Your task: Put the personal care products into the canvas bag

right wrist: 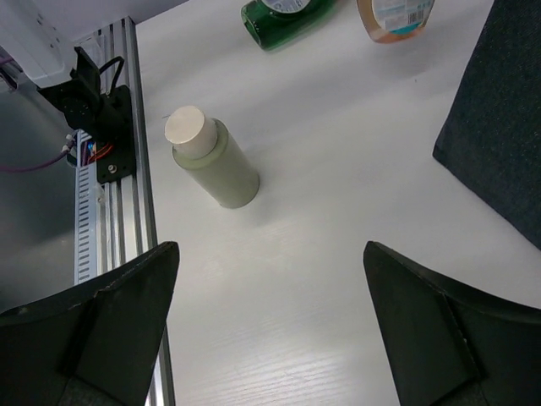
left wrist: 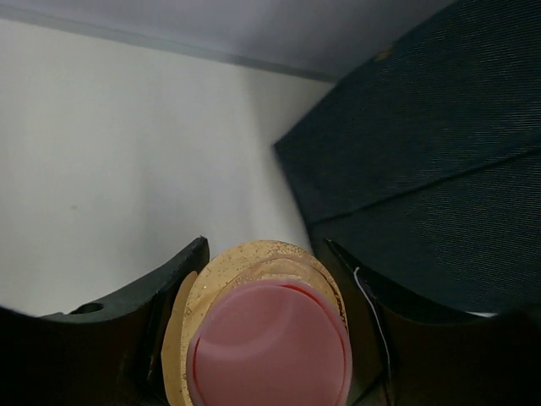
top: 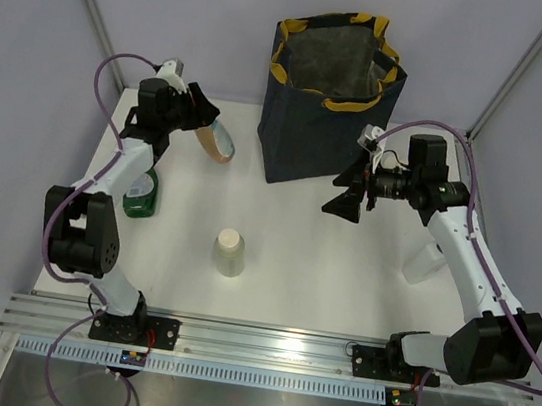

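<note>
My left gripper is shut on the peach bottle and holds it tilted just left of the canvas bag. In the left wrist view the bottle's pink cap sits between the jaws of the left gripper, with the bag's navy side close on the right. My right gripper is open and empty, in front of the bag. In the right wrist view it hovers over bare table. A cream bottle stands upright mid-table and shows in that view too.
A green bottle lies by the left arm and shows in the right wrist view. A pale bottle stands at the right, partly behind the right arm. Grey walls close the back and sides. A metal rail runs along the near edge.
</note>
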Robot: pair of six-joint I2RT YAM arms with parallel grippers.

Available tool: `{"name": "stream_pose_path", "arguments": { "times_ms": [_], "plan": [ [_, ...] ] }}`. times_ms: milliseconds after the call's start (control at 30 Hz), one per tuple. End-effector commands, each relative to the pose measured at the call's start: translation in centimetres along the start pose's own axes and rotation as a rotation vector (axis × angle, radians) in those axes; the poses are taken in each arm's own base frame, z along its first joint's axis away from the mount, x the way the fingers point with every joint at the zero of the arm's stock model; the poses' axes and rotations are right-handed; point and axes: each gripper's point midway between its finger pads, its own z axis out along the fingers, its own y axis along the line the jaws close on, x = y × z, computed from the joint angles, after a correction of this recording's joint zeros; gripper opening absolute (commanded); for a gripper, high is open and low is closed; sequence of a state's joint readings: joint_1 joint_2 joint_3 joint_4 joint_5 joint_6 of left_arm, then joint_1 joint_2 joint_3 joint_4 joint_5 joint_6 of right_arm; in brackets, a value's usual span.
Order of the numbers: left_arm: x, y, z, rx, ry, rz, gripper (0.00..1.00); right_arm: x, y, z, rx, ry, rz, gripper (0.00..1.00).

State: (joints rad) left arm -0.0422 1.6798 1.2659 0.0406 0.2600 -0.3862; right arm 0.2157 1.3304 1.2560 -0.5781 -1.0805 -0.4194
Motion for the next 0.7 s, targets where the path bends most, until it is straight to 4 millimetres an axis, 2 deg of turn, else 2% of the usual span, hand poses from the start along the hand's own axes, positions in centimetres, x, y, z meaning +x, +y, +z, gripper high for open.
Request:
{"name": "stream_pose_path", "arguments": {
  "times_ms": [0, 67, 200, 233, 300, 333, 367, 400, 433, 467, 500, 533, 567, 600, 633, 667],
  "plan": [
    [-11.0, -11.0, -7.0, 0.354, -0.33, -0.065, 0.0, 0.3, -0.3, 0.0, 0.025, -0.004, -0.014, 0.98],
    [-12.1, -13.4, -8.6, 0.424, -0.37, -0.117, 0.0, 0.6, -0.4, 0.0, 0.03, -0.002, -0.007, 0.98],
    [-15.5, -18.2, -12.3, 0.517, -0.473, -0.145, 0.0, 1.8, -0.7, 0.1, 0.045, 0.024, 0.0, 0.98],
    [-17.2, -19.7, -13.7, 0.547, -0.514, -0.136, 0.0, 2.3, -0.9, 0.2, 0.048, 0.032, 0.006, 0.98],
    [-18.9, -21.9, -15.1, 0.573, -0.569, -0.133, 0.0, 3.5, -1.4, 0.3, 0.063, 0.054, 0.007, 0.98],
    [-19.5, -22.7, -15.2, 0.578, -0.581, -0.126, 0.0, 4.2, -1.7, 0.5, 0.064, 0.069, 0.017, 0.98],
    [-21.5, -25.0, -16.9, 0.62, -0.632, -0.119, 0.0, 4.9, -2.0, 0.6, 0.069, 0.085, 0.026, 0.98],
    [-22.3, -26.0, -17.2, 0.632, -0.649, -0.112, 0.0, 5.5, -2.4, 0.6, 0.077, 0.105, 0.018, 0.98],
    [-22.1, -26.4, -15.3, 0.619, -0.621, -0.108, 0.0, 6.5, -2.7, 0.8, 0.075, 0.133, 0.048, 0.98],
    [-24.0, -28.6, -17.1, 0.667, -0.668, -0.102, 0.0, 7.0, -3.1, 0.9, 0.08, 0.149, 0.051, 0.97],
    [-24.5, -29.4, -17.0, 0.679, -0.673, -0.103, 0.0, 7.6, -3.6, 0.9, 0.097, 0.171, 0.047, 0.96],
    [-24.7, -30.0, -16.5, 0.682, -0.666, -0.105, 0.0, 8.4, -4.0, 1.0, 0.101, 0.194, 0.064, 0.96],
    [-24.4, -30.8, -14.9, 0.687, -0.649, -0.114, 0.0, 8.8, -4.3, 1.0, 0.111, 0.207, 0.062, 0.96],
    [-25.8, -31.9, -16.1, 0.719, -0.683, -0.12, 0.0, 9.6, -4.8, 1.0, 0.12, 0.23, 0.063, 0.95],
    [-26.0, -32.5, -16.2, 0.732, -0.688, -0.125, 0.0, 10.0, -4.9, 1.0, 0.121, 0.244, 0.072, 0.95],
    [-25.6, -33.1, -15.1, 0.736, -0.678, -0.135, 0.0, 10.2, -4.9, 1.1, 0.12, 0.25, 0.073, 0.95]
  ]
}}
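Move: The orange bottle is already in the left gripper. From that hand the canvas bag's mouth lies some 27 cm right, 12 cm ahead and about 9 cm higher; the green bottle lies about 13 cm left, 6 cm back and 18 cm below. From the right hand the sage bottle stands roughly 19 cm left, 7 cm back and 20 cm below, with the bag mouth about 35 cm ahead, 2 cm left and at near the same height. Lift the left gripper steeply, about 33 cm, while carrying the orange bottle some 16 cm right to the bag's left rim, easing slightly back. Keep the grip as the wrist tips the fingers upward some 35 degrees, rolls its left side down and turns a little clockwise. Meanwhile lower the open, empty right gripper about 10 cm. ##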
